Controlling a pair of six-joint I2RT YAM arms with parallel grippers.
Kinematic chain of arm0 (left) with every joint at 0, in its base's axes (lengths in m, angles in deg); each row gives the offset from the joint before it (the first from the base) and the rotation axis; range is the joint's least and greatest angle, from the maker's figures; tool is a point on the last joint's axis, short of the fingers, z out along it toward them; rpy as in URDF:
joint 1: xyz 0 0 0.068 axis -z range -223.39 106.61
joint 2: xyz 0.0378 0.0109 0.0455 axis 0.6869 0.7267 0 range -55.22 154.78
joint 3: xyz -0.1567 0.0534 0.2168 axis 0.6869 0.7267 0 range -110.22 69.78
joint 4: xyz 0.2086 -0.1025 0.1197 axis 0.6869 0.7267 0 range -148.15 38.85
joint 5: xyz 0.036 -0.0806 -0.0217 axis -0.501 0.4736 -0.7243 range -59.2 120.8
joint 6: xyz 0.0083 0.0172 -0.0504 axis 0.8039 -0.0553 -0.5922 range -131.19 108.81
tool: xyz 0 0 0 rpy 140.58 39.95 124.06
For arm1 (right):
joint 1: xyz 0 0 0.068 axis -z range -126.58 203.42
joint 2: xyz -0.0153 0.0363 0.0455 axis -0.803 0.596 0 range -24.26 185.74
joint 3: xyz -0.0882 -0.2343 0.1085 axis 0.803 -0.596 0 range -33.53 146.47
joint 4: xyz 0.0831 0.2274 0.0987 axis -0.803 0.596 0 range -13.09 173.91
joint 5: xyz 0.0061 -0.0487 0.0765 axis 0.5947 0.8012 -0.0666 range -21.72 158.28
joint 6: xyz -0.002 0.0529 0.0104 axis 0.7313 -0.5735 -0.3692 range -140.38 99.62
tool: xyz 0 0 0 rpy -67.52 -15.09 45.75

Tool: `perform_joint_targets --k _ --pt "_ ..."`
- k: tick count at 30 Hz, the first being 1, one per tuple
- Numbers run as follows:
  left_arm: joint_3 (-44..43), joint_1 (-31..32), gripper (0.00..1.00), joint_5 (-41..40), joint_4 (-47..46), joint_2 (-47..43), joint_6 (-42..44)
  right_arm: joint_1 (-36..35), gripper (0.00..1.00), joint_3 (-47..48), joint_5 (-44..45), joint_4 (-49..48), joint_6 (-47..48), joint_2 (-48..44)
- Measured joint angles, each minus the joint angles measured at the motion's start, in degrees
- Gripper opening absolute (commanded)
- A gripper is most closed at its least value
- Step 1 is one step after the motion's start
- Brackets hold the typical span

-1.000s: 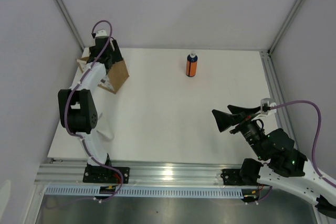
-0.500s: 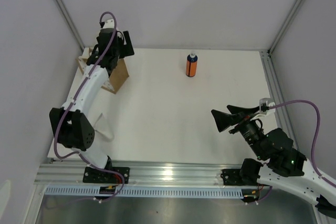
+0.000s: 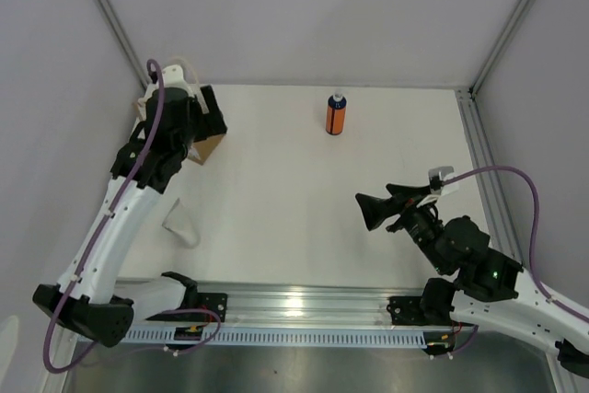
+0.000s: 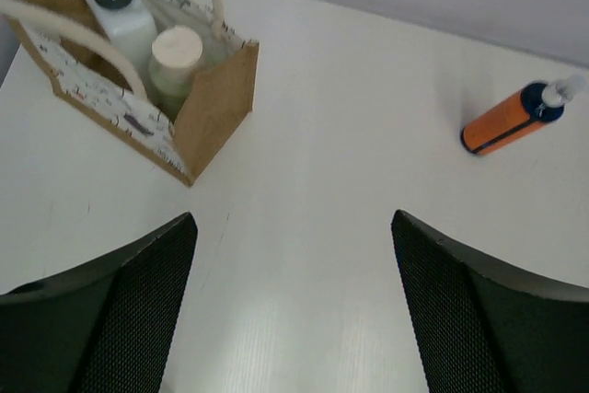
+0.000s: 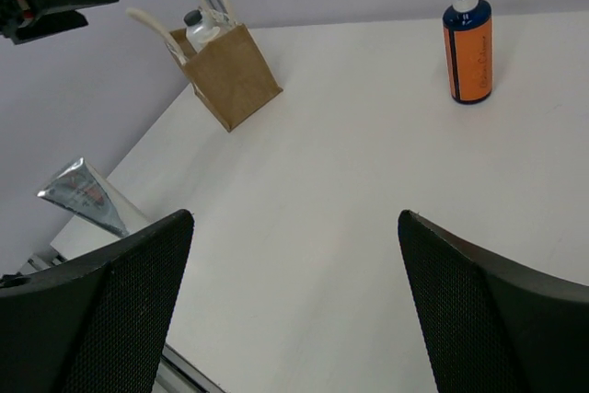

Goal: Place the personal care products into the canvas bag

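The canvas bag (image 4: 219, 98) stands at the table's far left; in the top view its brown corner (image 3: 212, 145) and pale handle show past my left arm. Inside it are a white bottle with a dark cap (image 4: 116, 3) and a cream-white cylinder (image 4: 175, 52). The orange bottle with a dark blue cap (image 3: 336, 115) stands upright at the far middle, alone (image 5: 467, 48). My left gripper (image 3: 204, 115) hovers above the bag's right side, open and empty (image 4: 294, 220). Well short of the orange bottle, my right gripper (image 3: 366, 212) is open and empty (image 5: 294, 218).
A silvery tube (image 3: 180, 224) lies near the table's left front edge (image 5: 87, 195). Grey walls and metal frame posts close in the back and both sides. An aluminium rail (image 3: 294, 306) runs along the near edge.
My left arm has lifted and pulled back from the bag toward the near left, gripper still open. My right gripper has shifted slightly left and forward. The orange bottle has not moved.
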Motion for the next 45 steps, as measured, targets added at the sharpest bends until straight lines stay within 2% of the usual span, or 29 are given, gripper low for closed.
perform_joint_targets --k 8,14,20,26,28,32,37,45 --pt "10.01 0.13 0.89 3.96 13.86 -12.52 3.34 0.00 0.97 0.37 -1.11 0.00 1.64 6.05" --pt "11.23 0.22 0.87 2.08 26.56 -13.79 3.89 0.00 0.97 0.48 -1.75 0.00 2.01 6.62" --pt "8.90 0.15 0.83 -0.24 34.93 -13.86 4.92 0.00 0.97 0.96 -1.73 0.04 2.03 5.16" --pt "8.68 -1.95 0.80 -0.24 37.00 -12.87 6.21 0.00 0.97 0.98 -1.55 0.04 2.01 3.10" --pt "8.68 -2.86 0.72 -0.24 37.07 -12.07 6.34 0.00 0.97 0.98 -1.55 0.02 2.03 3.04" --pt "8.70 -3.96 0.69 -0.24 37.05 -9.73 6.88 0.00 0.97 0.98 -1.51 0.07 2.03 3.04" --pt "11.15 -7.02 0.55 1.27 35.30 -7.80 7.23 0.00 0.97 0.98 -1.25 0.07 2.03 3.04" --pt "11.82 -8.15 0.54 0.59 35.12 -5.05 7.19 0.00 0.97 0.98 -0.87 0.09 2.08 3.04"
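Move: The white tube, standing on its cap with its silver end up, is about 17 cm back from the left hand, 9 cm to its left, its middle some 26 cm below. The canvas bag, with two products already inside, is about 18 cm ahead and 14 cm left of that hand; the orange pump bottle stands 19 cm ahead and 25 cm right. From the right hand the tube lies level and about 35 cm left. Empty and open, the left hand draws away from the bag towards the tube, swinging back and down together with a smaller drift left, then stops going back and sinks on more slowly, for roughly 14 cm back, 14 cm down and 8 cm left in all. On the way its wrist tips the fingers some 40 degrees farther down, with a slight roll that raises the left side, and over the last stretch the fingers narrow to a bit over half open just above the tube's silver end, no touch to be seen, while the right hand only dips a couple of centimetres left and down and eases most of the way back. ##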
